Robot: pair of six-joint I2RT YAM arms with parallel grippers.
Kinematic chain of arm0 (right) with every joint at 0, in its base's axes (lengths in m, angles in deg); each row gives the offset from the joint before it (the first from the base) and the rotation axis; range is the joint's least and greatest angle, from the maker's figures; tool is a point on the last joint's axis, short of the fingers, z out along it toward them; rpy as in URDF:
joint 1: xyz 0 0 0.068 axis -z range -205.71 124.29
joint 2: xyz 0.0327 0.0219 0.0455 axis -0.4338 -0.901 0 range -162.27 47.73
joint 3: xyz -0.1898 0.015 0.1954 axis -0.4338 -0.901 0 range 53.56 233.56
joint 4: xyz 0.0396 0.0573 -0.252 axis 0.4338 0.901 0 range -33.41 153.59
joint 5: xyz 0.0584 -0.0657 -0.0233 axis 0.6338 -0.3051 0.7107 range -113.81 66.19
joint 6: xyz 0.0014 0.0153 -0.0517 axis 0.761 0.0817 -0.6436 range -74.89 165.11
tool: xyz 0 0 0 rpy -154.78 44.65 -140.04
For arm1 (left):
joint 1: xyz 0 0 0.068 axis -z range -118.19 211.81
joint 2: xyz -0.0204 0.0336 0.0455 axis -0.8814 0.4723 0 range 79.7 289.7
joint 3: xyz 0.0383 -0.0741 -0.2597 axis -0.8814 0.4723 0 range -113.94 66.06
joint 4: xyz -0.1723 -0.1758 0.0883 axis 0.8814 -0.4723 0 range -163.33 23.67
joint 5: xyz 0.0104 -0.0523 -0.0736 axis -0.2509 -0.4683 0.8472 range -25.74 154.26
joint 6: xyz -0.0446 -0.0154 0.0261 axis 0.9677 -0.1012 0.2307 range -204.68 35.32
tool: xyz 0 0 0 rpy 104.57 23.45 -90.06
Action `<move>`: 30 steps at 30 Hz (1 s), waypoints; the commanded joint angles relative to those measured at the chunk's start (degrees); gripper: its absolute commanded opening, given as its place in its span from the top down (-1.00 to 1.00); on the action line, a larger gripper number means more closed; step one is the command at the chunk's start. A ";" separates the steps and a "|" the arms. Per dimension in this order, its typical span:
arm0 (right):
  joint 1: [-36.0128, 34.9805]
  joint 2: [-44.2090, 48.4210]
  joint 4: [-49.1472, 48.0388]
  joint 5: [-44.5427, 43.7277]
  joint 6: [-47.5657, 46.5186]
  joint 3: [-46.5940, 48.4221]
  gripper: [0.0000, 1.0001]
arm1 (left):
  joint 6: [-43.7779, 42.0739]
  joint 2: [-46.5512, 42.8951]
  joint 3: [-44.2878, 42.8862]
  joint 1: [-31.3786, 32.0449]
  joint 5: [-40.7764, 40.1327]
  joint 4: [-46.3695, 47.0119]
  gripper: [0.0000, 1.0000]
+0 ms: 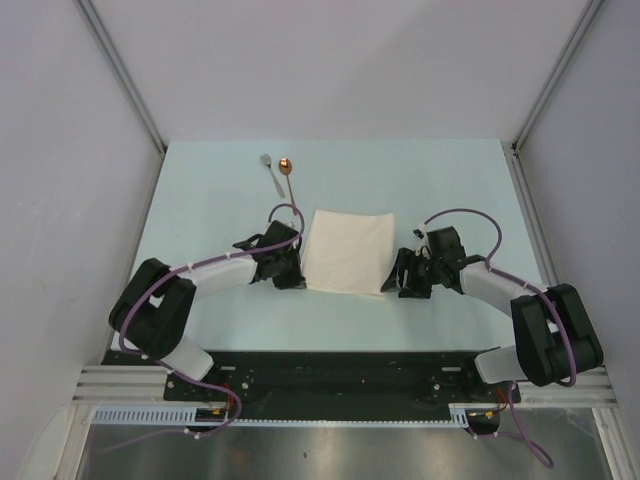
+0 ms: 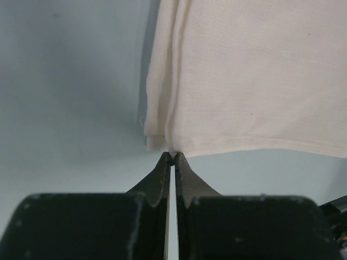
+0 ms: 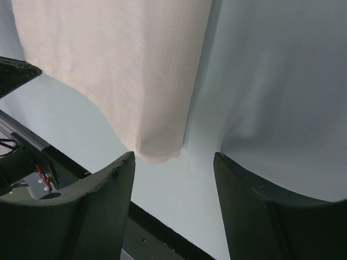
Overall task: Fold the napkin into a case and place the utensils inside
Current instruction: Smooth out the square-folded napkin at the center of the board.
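Note:
The cream napkin (image 1: 348,251) lies folded in a rough square at the middle of the table. My left gripper (image 1: 292,272) is at its near left corner, tips pinched together on the cloth's layered corner (image 2: 172,147). My right gripper (image 1: 402,277) stands open beside the near right corner (image 3: 157,154), which lies just ahead of the gap between the fingers (image 3: 116,179), untouched. A silver fork (image 1: 269,172) and a copper-bowled spoon (image 1: 289,178) lie together at the far left of the table.
The pale table (image 1: 450,180) is walled by white panels with metal frame posts (image 1: 125,75). A black rail (image 1: 330,375) runs along the near edge by the arm bases. Purple cables (image 1: 465,215) loop over both arms.

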 commanded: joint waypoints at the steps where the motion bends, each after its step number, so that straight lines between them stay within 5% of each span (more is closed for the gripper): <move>1: 0.25 0.95 -1.53 0.48 0.24 -0.29 -0.29 | 0.06 -4.47 -1.33 0.54 -2.51 -0.89 0.93; 13: -0.10 2.71 -0.65 0.92 1.12 0.67 -0.26 | -0.74 -1.58 -0.37 0.45 -4.35 -0.28 0.93; 20: -1.77 1.93 -2.05 2.41 2.61 1.73 0.27 | -1.00 -0.35 -0.10 0.45 -5.32 -0.02 0.95; 30: -4.32 -4.75 -8.90 4.17 4.64 3.22 0.53 | -1.70 -0.61 -0.45 0.28 -7.61 -0.02 0.92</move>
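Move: The closed left fingertips sit at the napkin's near-left corner, with the lower layer peeking out about 1 cm to their left and 1 cm ahead. The spoon lies some 24 cm ahead and 4 cm left of that hand, the fork roughly 27 cm ahead and 8 cm left. From the open right gripper, the napkin's near-right corner is about 2 cm left, level fore-and-aft and 2 cm below. Keep the left fingers pinched on the near-left corner, raise it about 1.5 cm, lower it again, then ease it a little over 1 cm left over the lower layer. Hold the right gripper still at first, then lift it slightly and sweep it about 3 cm left to the napkin's near-right edge, narrowing the fingers most of the way and starting to sink, without shutting them. ##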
